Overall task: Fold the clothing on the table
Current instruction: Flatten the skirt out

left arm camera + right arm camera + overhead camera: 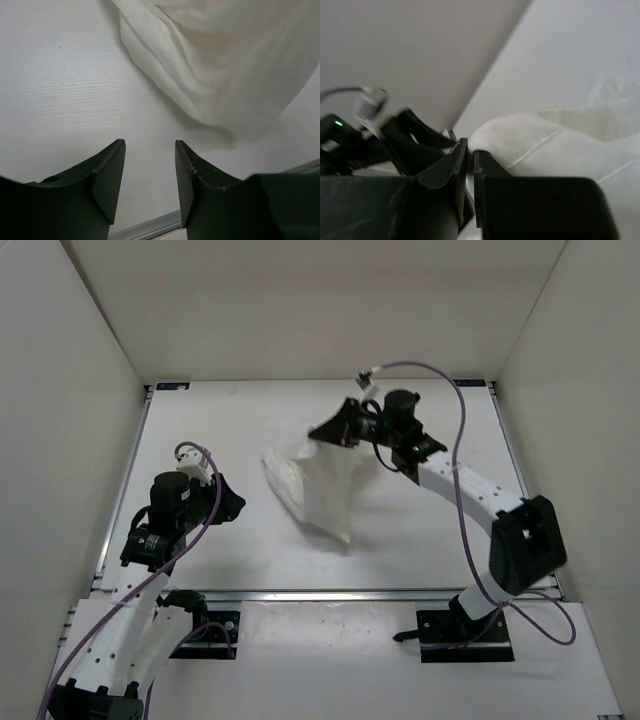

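The clothing (322,488) is a white, wrinkled thin garment hanging in a bunch over the middle of the table (420,540), its lower end resting on the surface. My right gripper (328,429) is shut on the garment's upper edge and holds it up; the right wrist view shows the ribbed fabric (555,145) pinched between the nearly closed jaws of that gripper (470,150). My left gripper (238,505) hovers over bare table to the left of the garment, apart from it. Its jaws (150,150) stand open with nothing between them, and the cloth (225,65) lies ahead of them.
White walls enclose the table on the left, back and right. Metal rails run along the front edge (350,593) and the left edge (120,500). The rail (150,227) also shows just below the left fingers. A purple cable (462,440) loops over the right arm.
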Robot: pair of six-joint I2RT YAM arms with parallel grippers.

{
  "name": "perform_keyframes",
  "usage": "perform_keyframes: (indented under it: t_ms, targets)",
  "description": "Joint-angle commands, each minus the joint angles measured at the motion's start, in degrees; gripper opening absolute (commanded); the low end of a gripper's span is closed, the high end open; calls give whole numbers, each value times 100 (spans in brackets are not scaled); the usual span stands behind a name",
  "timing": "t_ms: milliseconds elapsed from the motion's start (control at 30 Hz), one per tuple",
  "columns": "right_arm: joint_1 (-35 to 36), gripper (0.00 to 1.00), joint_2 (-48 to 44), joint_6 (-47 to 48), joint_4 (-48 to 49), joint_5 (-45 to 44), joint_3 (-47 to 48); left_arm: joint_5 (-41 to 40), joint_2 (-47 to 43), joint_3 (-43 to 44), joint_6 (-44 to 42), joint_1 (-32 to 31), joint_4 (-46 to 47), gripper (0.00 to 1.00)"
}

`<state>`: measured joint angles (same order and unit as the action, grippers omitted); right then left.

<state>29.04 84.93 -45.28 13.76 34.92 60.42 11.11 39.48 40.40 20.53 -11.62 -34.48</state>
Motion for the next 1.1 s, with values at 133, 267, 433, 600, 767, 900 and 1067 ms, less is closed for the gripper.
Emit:
perform_keyframes:
  t_ms: [133, 267, 433, 600, 767, 900, 1067]
  targets:
    - [-484, 0, 159, -333, 514, -299, 2529, 49, -107, -58, 302, 37, -33, 54]
    - [-1538, 0, -1211, -481, 67, -1047, 696, 101, -29, -76, 294, -8, -15, 55]
    - [-2200, 0, -2829, -386, -566, -1214, -1891, 216, 217, -296, 363, -103, 318, 62]
    - [-1823, 0, -3674, -96, -1358, -1926, -3641, 488, 674, -463, 425, -410, 556, 75]
    - [-2112, 0, -4474, 281, -2086, -2305, -4320, 611, 1086, -831, 1101, -1209, 1581, 80]
    - [-2613, 0, -4695, 511, -2202, -2069, -4320, 638, 1719, -1025, 1760, -1782, 2654, 78]
    - [-2465, 0, -4766, 432, -1982, -1989, -4434, 480, 2984, -1017, 2217, -2064, 3656, 80]
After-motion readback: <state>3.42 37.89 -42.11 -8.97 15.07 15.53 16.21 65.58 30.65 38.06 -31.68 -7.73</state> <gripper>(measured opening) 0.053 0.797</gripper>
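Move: The right hand holds the skirt's hem pinched, high over the table; the bulk of the skirt hangs about 16 cm straight below, its loose near corner about 8 cm back, 8 cm to the right and 23 cm down. The bare table the hand takes the hem to is some 8 cm back, 24 cm to the right and 24 cm below. From the empty left hand, the skirt's middle is about 11 cm ahead, 16 cm to the right and 8 cm lower. Up some 15 cm and slightly forward, the right hand flings the hem, then sweeps right and plunges about 34 cm while drawing back, turning some 45 degrees clockwise; it ends with a short drag right, fingers still shut. Later the half-open left hand sinks and moves right towards the skirt's near left side, opening wider. ##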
